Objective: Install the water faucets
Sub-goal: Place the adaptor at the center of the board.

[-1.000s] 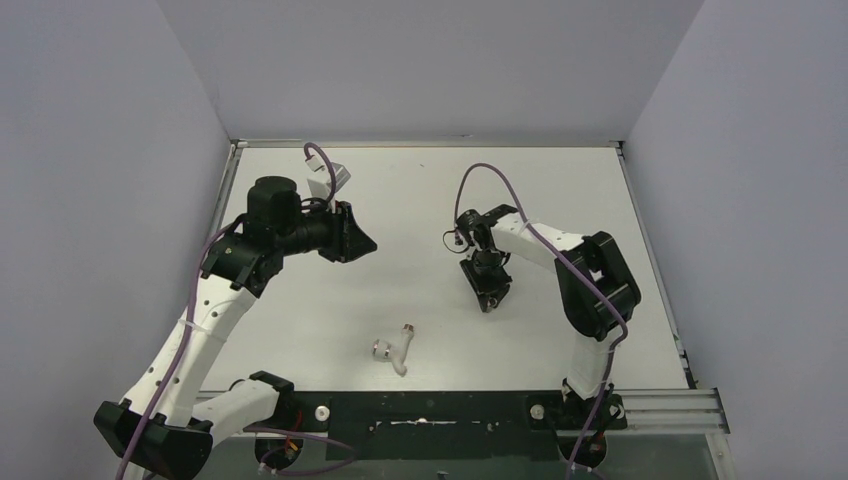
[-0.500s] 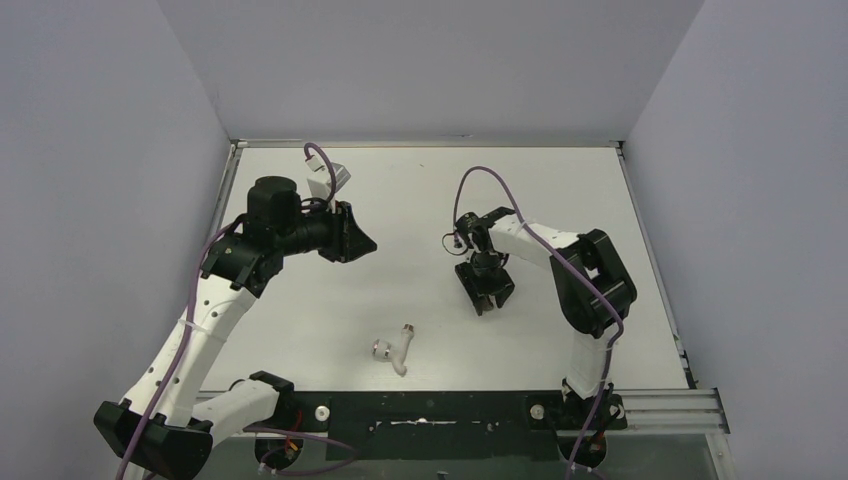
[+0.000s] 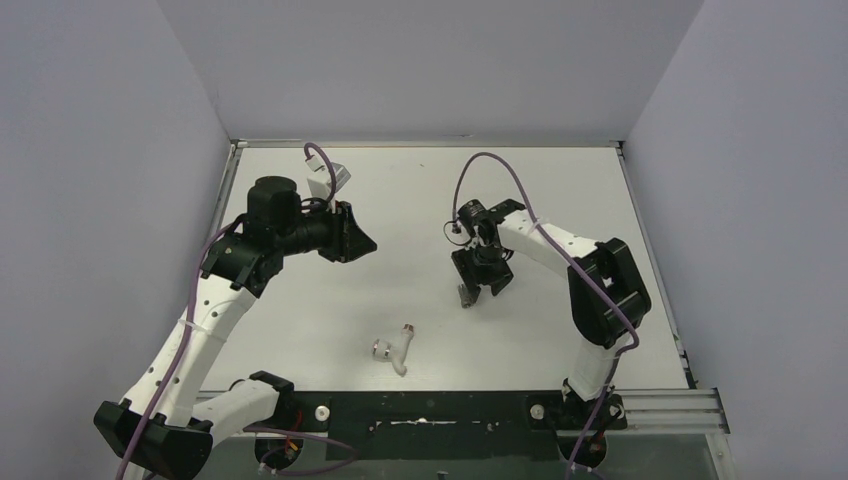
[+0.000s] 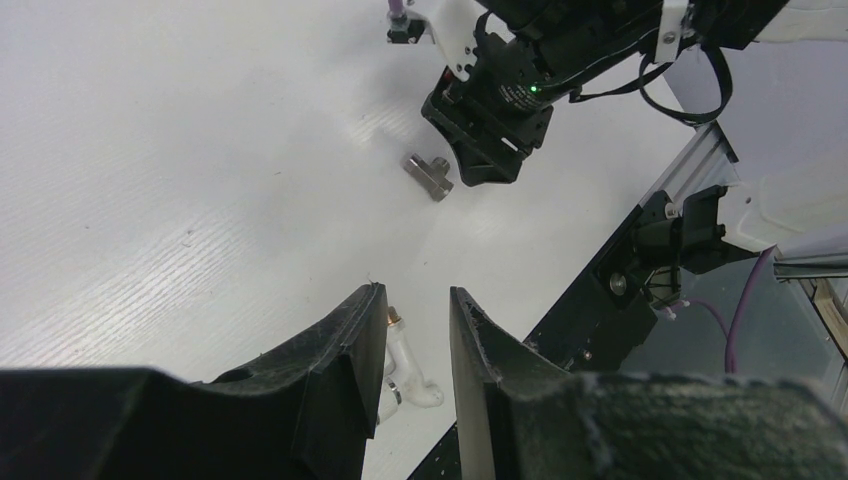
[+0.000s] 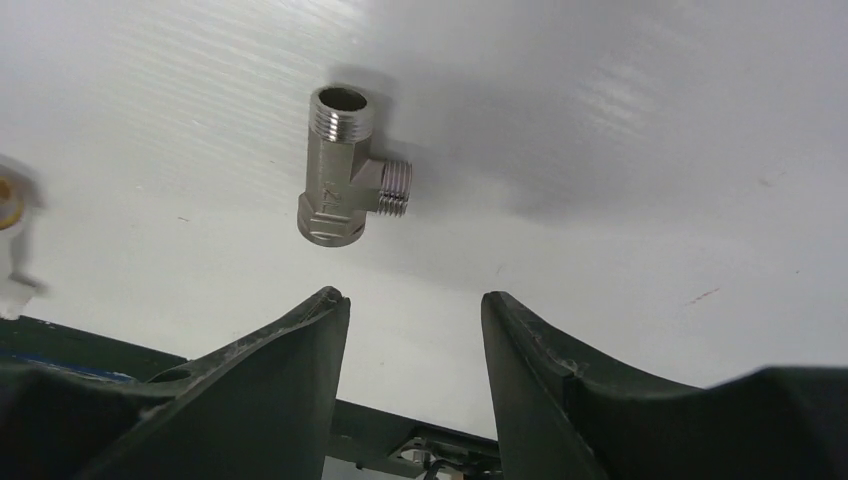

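The white tap body of the water faucets [image 3: 395, 350] lies on the table near the front edge, and shows between my left fingers [image 4: 405, 365] and at the left edge of the right wrist view [image 5: 8, 240]. The grey metal tee fitting [image 3: 466, 297] [image 4: 428, 176] [image 5: 340, 170] lies loose on the table. My right gripper [image 3: 482, 288] [image 5: 413, 298] hovers just beside the fitting, open and empty. My left gripper [image 3: 360, 240] [image 4: 418, 300] hangs above the table's left middle, its jaws a narrow gap apart with nothing between them.
A black mounting bar [image 3: 430, 410] runs along the near table edge, with an aluminium rail [image 3: 660, 405] at its right. Grey walls enclose the table on three sides. Purple cables loop above both wrists.
My right gripper has opened and let go of the tee fitting, which now lies on the table. It shifted slightly left and back. The left arm has not moved.
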Tool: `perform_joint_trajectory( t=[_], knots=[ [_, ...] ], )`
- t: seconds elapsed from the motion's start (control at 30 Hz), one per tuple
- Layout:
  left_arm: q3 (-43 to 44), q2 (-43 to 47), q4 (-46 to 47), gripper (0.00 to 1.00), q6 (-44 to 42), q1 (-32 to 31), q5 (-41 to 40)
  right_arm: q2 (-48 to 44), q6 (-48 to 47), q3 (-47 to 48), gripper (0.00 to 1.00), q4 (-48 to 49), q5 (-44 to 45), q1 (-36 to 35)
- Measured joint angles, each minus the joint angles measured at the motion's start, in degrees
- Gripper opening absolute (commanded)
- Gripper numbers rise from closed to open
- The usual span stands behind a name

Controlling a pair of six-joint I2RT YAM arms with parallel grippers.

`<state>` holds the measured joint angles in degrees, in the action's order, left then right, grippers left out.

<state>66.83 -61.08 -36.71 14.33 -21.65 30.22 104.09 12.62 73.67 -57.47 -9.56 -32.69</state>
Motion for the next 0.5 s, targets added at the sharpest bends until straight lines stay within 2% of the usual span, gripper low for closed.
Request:
perform_joint_trajectory(
  t=[0.3, 0.5],
  knots=[
    [0.00, 0.00, -0.85, 0.29, -0.02, 0.00, -0.83, -2.32, -1.03, 3.78, 0.52, 2.60, -1.46, 0.39],
    [-0.72, 0.59, -2.60, 0.30, 1.36, 0.00, -3.78, -10.27, -5.53, -0.90, 0.55, 11.54, -2.99, -2.43]
  ],
)
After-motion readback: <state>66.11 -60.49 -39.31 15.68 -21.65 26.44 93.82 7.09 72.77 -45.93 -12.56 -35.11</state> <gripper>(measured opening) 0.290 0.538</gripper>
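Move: The adaptor, already let go, lies on the board about 3 cm to the right hand's left, level with it fore and aft, and some 4 cm below the open fingertips. The white faucet is near the front edge of the board, roughly 14 cm left of the adaptor and 11 cm nearer the base. From the left hand, hanging empty high above the board, the adaptor lies about 17 cm to the right, 1 cm back and 27 cm down. With its fingers kept open and clear of the adaptor, the right hand withdraws upward by about 5 cm, drifting some 4 cm left and 3 cm forward so that it climbs over and away from the adaptor, while the wrist tips the fingertips forward and to the left by some 20 degrees. Late on, the left hand, empty and half closed, just begins to sink and ease left, little more than a centimetre. ##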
